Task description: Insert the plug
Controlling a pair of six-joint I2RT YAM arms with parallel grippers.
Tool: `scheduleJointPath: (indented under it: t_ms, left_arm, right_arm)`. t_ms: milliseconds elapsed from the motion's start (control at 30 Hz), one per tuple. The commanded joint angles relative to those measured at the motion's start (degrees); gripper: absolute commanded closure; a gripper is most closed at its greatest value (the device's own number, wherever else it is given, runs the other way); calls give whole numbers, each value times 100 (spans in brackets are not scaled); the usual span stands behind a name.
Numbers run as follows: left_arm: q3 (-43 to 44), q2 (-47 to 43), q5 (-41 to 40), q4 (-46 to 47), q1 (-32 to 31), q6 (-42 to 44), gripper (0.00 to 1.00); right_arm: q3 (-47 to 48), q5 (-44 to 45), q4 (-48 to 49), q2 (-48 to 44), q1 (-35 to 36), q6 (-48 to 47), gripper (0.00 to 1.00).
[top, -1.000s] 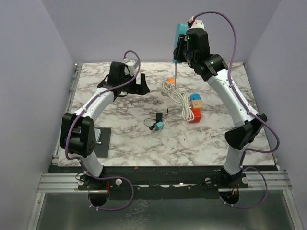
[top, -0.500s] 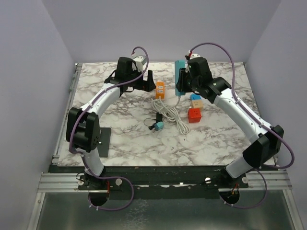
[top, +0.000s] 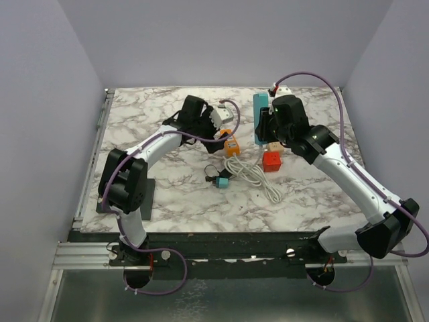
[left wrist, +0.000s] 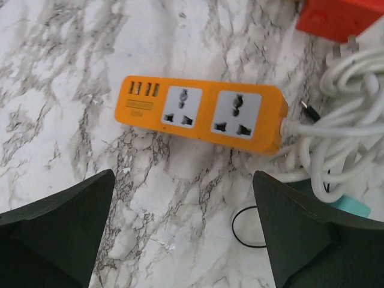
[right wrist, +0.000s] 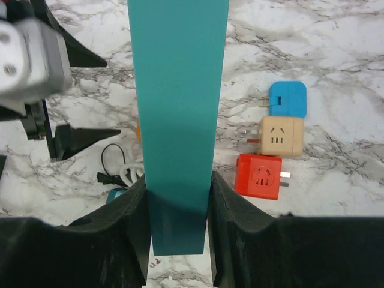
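Observation:
An orange power strip (left wrist: pixel 201 114) with two sockets and USB ports lies flat on the marble table; it also shows in the top view (top: pixel 232 145). My left gripper (left wrist: pixel 183 240) is open and empty just above and near it, in the top view (top: pixel 222 135) at the strip's left end. A white cable (left wrist: pixel 342 114) runs from the strip's right end into a coil (top: pixel 253 174). My right gripper (right wrist: pixel 178 222) is shut on an upright teal bar (right wrist: pixel 178 108), held above the table right of the strip (top: pixel 259 119).
Blue (right wrist: pixel 288 99), tan (right wrist: pixel 279 137) and red (right wrist: pixel 259 175) cube adapters sit in a row right of the teal bar. A small teal plug (top: pixel 223 180) with a thin black cable (left wrist: pixel 247 228) lies near the coil. A black plate (top: pixel 142 194) sits by the left arm.
My right gripper came down and nearer with the teal bar. My left gripper moved right to the orange strip. The strip and white coil shifted right and nearer.

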Motion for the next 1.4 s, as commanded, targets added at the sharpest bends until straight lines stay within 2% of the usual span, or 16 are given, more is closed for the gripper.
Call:
scheduleJointPath:
  t_ms: [0,200,400,467,667,1067,1200,1367]
  left_arm:
    - [-243,-130,388,-547,-126,2586,1]
    - [-112,-3,1045,-1434,-154,4628,1]
    - [-325,142,981,-1456,-274,6367,1]
    - [-471,184,1046,-1238,-291,6706,1]
    - [-964,186,1155,-27,-399,6883,1]
    - [-511,835,994,691,-765,6818,1]
    - [-298,1088,869,731,-814,6857,12]
    - [93,1405,738,763,-937,6787,41]
  right_arm:
    - [-96,464,61,-164,15,-52,90]
    - [-325,697,137,-291,15,-11,90]
    - [-465,686,196,-398,9,86,90]
    - [-468,702,185,-418,15,106,90]
    - [-451,690,128,-504,10,122,90]
    - [-551,533,92,-737,2,186,90]
    - [-566,505,72,-788,-30,156,90]
    - [-524,674,39,-821,-109,128,90]
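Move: Some 6 cm to the right of the left hand, 2 cm back and about 9 cm below it lies the orange power strip. From that hand the white cable coil sits roughly 13 cm back and 12 cm right, the red adapter 8 cm back and 19 cm right, and the small teal plug 16 cm back and 2 cm right, all at table height. From the right hand, the orange strip is about 6 cm ahead, 12 cm left and 21 cm down. Sinking and drawing back at first, the left hand rolls some 70 degrees clockwise with its fingers wide, so that they come either side of the orange strip, then slides about 6 cm right and a little forward along the way the fingers point and begins closing them on the strip near its cable end. The right hand keeps the teal strip up, easing about 3 cm to the right. ##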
